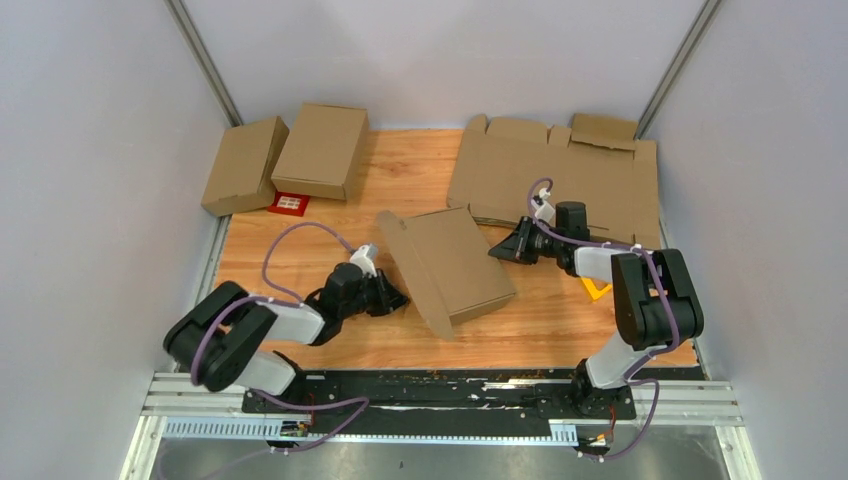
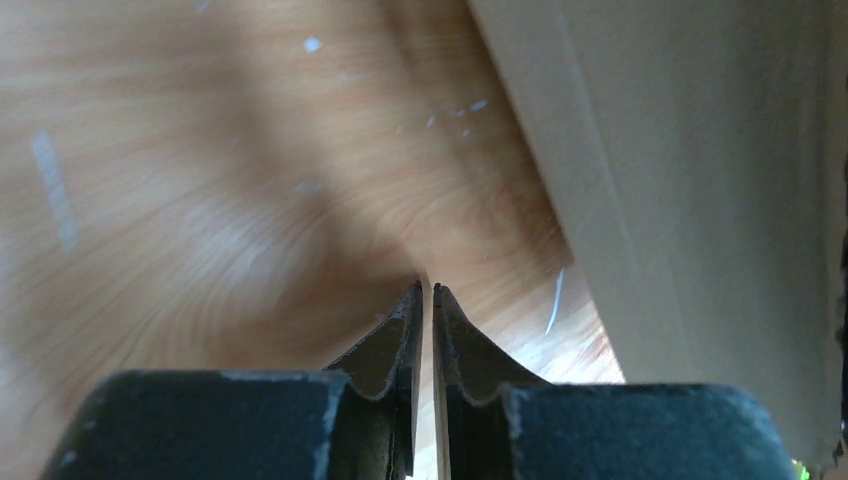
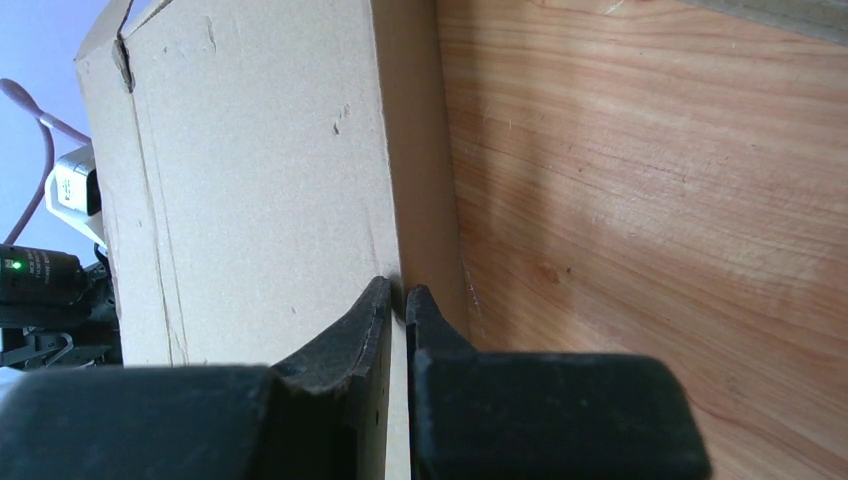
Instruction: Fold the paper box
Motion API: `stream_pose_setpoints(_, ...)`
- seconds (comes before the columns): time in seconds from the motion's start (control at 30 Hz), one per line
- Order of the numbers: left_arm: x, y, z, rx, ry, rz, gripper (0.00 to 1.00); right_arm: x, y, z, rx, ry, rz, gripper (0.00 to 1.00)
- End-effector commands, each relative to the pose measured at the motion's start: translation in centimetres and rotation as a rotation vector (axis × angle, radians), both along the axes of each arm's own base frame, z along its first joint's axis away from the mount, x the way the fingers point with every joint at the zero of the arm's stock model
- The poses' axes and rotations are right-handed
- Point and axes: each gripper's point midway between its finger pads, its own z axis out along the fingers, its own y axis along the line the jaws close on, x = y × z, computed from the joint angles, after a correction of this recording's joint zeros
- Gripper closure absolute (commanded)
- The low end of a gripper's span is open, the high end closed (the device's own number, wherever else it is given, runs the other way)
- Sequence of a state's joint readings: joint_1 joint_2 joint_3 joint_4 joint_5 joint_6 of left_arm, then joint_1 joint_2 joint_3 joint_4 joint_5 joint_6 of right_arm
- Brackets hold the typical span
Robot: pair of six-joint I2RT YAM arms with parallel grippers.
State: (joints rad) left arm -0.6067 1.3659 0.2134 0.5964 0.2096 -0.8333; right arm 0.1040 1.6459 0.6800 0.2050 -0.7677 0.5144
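Note:
The paper box (image 1: 450, 265) lies slantwise mid-table, a shallow brown carton with one long flap (image 1: 405, 270) standing up along its left side. My left gripper (image 1: 400, 297) sits low at the foot of that flap. In the left wrist view its jaws (image 2: 427, 288) are shut to a thin slit with only the wood showing through, and the box wall (image 2: 700, 200) rises to the right. My right gripper (image 1: 497, 250) is at the middle of the box's right side. In the right wrist view it is shut (image 3: 400, 290), tips against the box's edge (image 3: 385, 150).
Two finished brown boxes (image 1: 245, 165) (image 1: 322, 150) stand at the back left with a small red card (image 1: 290, 203) in front of them. A wide stack of flat notched cardboard sheets (image 1: 590, 180) fills the back right. A yellow piece (image 1: 597, 290) lies under the right arm.

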Motion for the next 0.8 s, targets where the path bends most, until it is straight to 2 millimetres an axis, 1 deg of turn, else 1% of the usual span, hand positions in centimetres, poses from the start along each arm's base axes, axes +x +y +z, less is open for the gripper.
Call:
stream_pose_setpoints(0.0, 2.4, -4.6, 3.6, -0.133, -0.131, -0.06, 0.86, -1.1, -1.9, -3.4, -0.118, 0.081, -0.062, 0.99)
stream_pose_setpoints(0.1, 2.7, -7.8, 4.6, -0.155, -0.169, -0.12, 0.86, -1.1, -1.8, -3.6, -0.117, 0.083, -0.053, 0.98)
stream_pose_setpoints(0.17, 3.0, -8.7, 5.7, -0.193, -0.201, -0.13, 0.87, -1.2, -1.8, -3.5, -0.122, 0.077, -0.047, 0.95)
stream_pose_setpoints(0.23, 3.3, -8.9, 7.2, -0.229, -0.244, -0.126, 0.87, -1.3, -1.5, -3.0, -0.132, 0.054, -0.034, 0.92)
stream_pose_setpoints(0.3, 3.4, -9.2, 8.3, -0.24, -0.269, -0.139, 0.86, -1.2, -1.2, -2.5, -0.181, 0.028, -0.021, 0.89)
stream_pose_setpoints(0.43, 3.1, -9.6, 10.0, -0.259, -0.293, -0.173, 0.86, -1.7, -0.3, -1.4, -0.249, 0.002, 0.02, 0.78)
stream_pose_setpoints(0.53, 2.8, -9.8, 11.1, -0.284, -0.306, -0.193, 0.86, -2.1, 0.7, -0.4, -0.301, -0.03, 0.059, 0.69)
stream_pose_setpoints(0.67, 2.7, -10.5, 12.2, -0.303, -0.332, -0.223, 0.86, -2.6, 2.3, 0.8, -0.361, -0.073, 0.115, 0.63)
stream_pose_setpoints(0.77, 2.5, -10.8, 12.3, -0.3, -0.329, -0.239, 0.86, -2.8, 2.5, 1.0, -0.438, -0.086, 0.127, 0.59)
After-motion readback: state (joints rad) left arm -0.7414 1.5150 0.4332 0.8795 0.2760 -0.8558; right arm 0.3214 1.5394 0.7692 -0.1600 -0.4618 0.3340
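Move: The box lies tilted, its left side already raised. From the left hand, low over the table, its middle is about 9 cm ahead, 11 cm to the right and 3 cm up; its long left flap is some 6 cm ahead, 3 cm right and 3 cm up. From the right hand, with shut fingers at its right top edge, that middle is 9 cm left, 3 cm back and 2 cm lower; the flat cardboard stack is 20 cm ahead, 17 cm right and 4 cm lower. Rightward under the raised side and then mostly upward, the left hand travels about 9 cm each way, its nearly shut fingers tipping up and turning somewhat clockwise as they lever the box up from beneath. The right fingers first hold at the right edge, then come off it, opening and tipping down some 20 degrees as that hand draws back about 4 cm and slightly left. ##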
